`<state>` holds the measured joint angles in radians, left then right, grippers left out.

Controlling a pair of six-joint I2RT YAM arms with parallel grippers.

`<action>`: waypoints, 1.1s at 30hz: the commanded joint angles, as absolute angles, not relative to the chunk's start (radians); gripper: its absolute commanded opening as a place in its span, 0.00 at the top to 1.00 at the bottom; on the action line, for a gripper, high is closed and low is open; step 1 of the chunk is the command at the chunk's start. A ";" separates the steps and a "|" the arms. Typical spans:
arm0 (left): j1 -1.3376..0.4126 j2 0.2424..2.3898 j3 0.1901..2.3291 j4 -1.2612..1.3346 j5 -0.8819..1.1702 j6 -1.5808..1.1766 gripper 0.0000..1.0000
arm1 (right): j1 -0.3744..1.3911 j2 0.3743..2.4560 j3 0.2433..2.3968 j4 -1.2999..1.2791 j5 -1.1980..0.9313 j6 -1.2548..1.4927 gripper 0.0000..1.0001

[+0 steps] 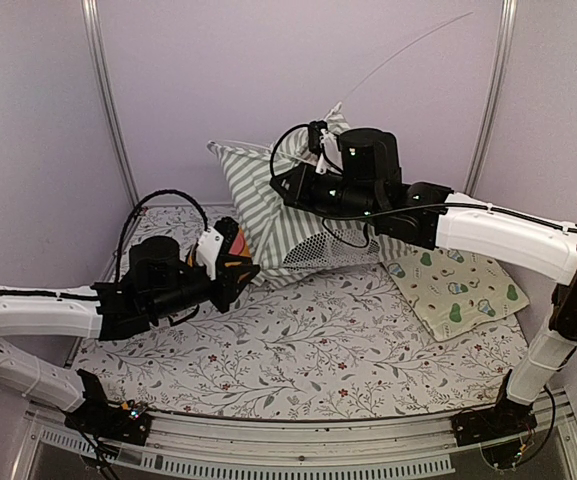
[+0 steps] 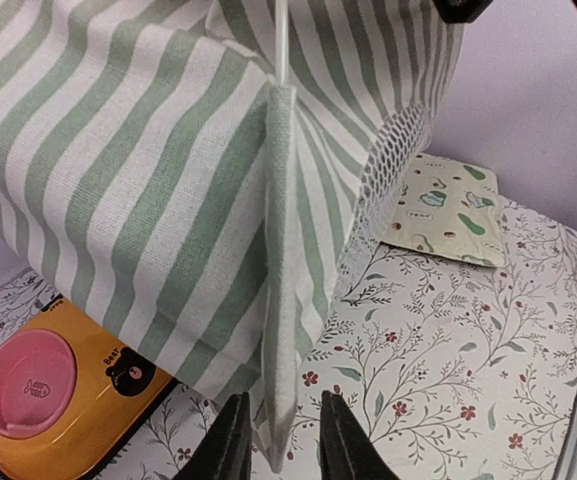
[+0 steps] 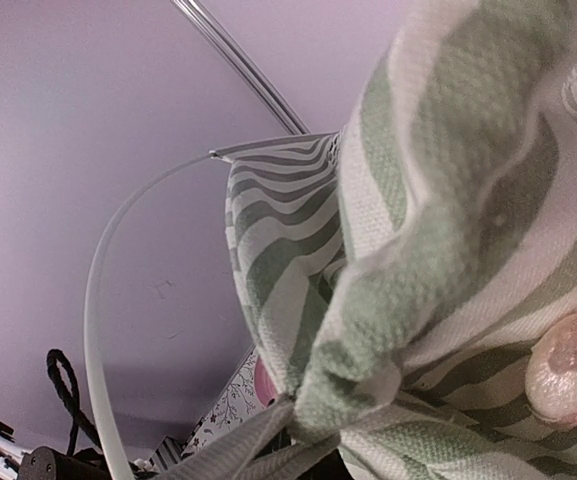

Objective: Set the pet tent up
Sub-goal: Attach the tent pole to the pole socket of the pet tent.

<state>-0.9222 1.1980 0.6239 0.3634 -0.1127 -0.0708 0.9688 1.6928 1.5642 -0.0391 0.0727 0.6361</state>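
The pet tent [image 1: 268, 205] is a half-raised heap of sage-green and white striped fabric at the back of the table, with a mesh window [image 1: 323, 245] low on its front. My right gripper [image 1: 320, 140] is shut on the bunched fabric [image 3: 408, 330] at its top, and its fingers are hidden by the cloth. A thin white pole [image 1: 408, 45] arcs up to the right, and another pole [image 3: 93, 300] curves out of a sleeve. My left gripper [image 2: 283, 400] stands open at the tent's lower left corner. The seam tip [image 2: 280, 340] hangs between its fingers [image 2: 230, 440] without being pinched.
An orange double pet bowl [image 2: 118, 400] with a pink dish lies behind the left gripper, partly under the tent. A pale avocado-print mat [image 1: 458, 290] lies at the right. A floral cloth [image 1: 298, 350] covers the table. Metal frame bars [image 1: 108, 100] stand behind.
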 commanded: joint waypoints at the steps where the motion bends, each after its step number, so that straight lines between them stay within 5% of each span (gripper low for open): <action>1: -0.914 1.219 0.661 0.386 -0.107 -0.059 0.76 | 0.976 1.679 1.591 0.004 0.062 0.622 1.00; 8: -0.914 1.250 0.679 0.385 -0.110 -0.053 0.78 | 0.976 1.664 1.572 0.013 0.062 0.621 1.00; 14: -0.913 1.241 0.688 0.391 -0.093 -0.053 0.96 | 0.976 1.653 1.548 0.007 0.092 0.610 1.00; 28: -0.914 1.248 0.695 0.380 -0.036 -0.049 0.88 | 0.977 1.650 1.534 0.010 0.094 0.589 1.00; 33: -0.914 1.251 0.697 0.379 -0.036 -0.049 1.00 | 0.977 1.650 1.528 0.009 0.095 0.588 1.00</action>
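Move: The lower end of the cloth pole socket, with the pole already in its mouth, hangs almost between the left fingertips, about 1 cm ahead and 1 cm right, level with them. The tent's mesh panel lies some 12 cm ahead, 15 cm right and 8 cm lower; the pink bowl is roughly 22 cm ahead, 10 cm left and 20 cm below. From the right gripper, the socket end is about 5 cm back, 3 cm left and 14 cm down. Close the part-open left fingers almost fully on the lower end of the pole socket, easing the gripper about 1 cm to the right as they shut, with the wrist nearly unturned. Keep the right gripper shut on the gathered tent cloth, holding the tent up practically in place. ##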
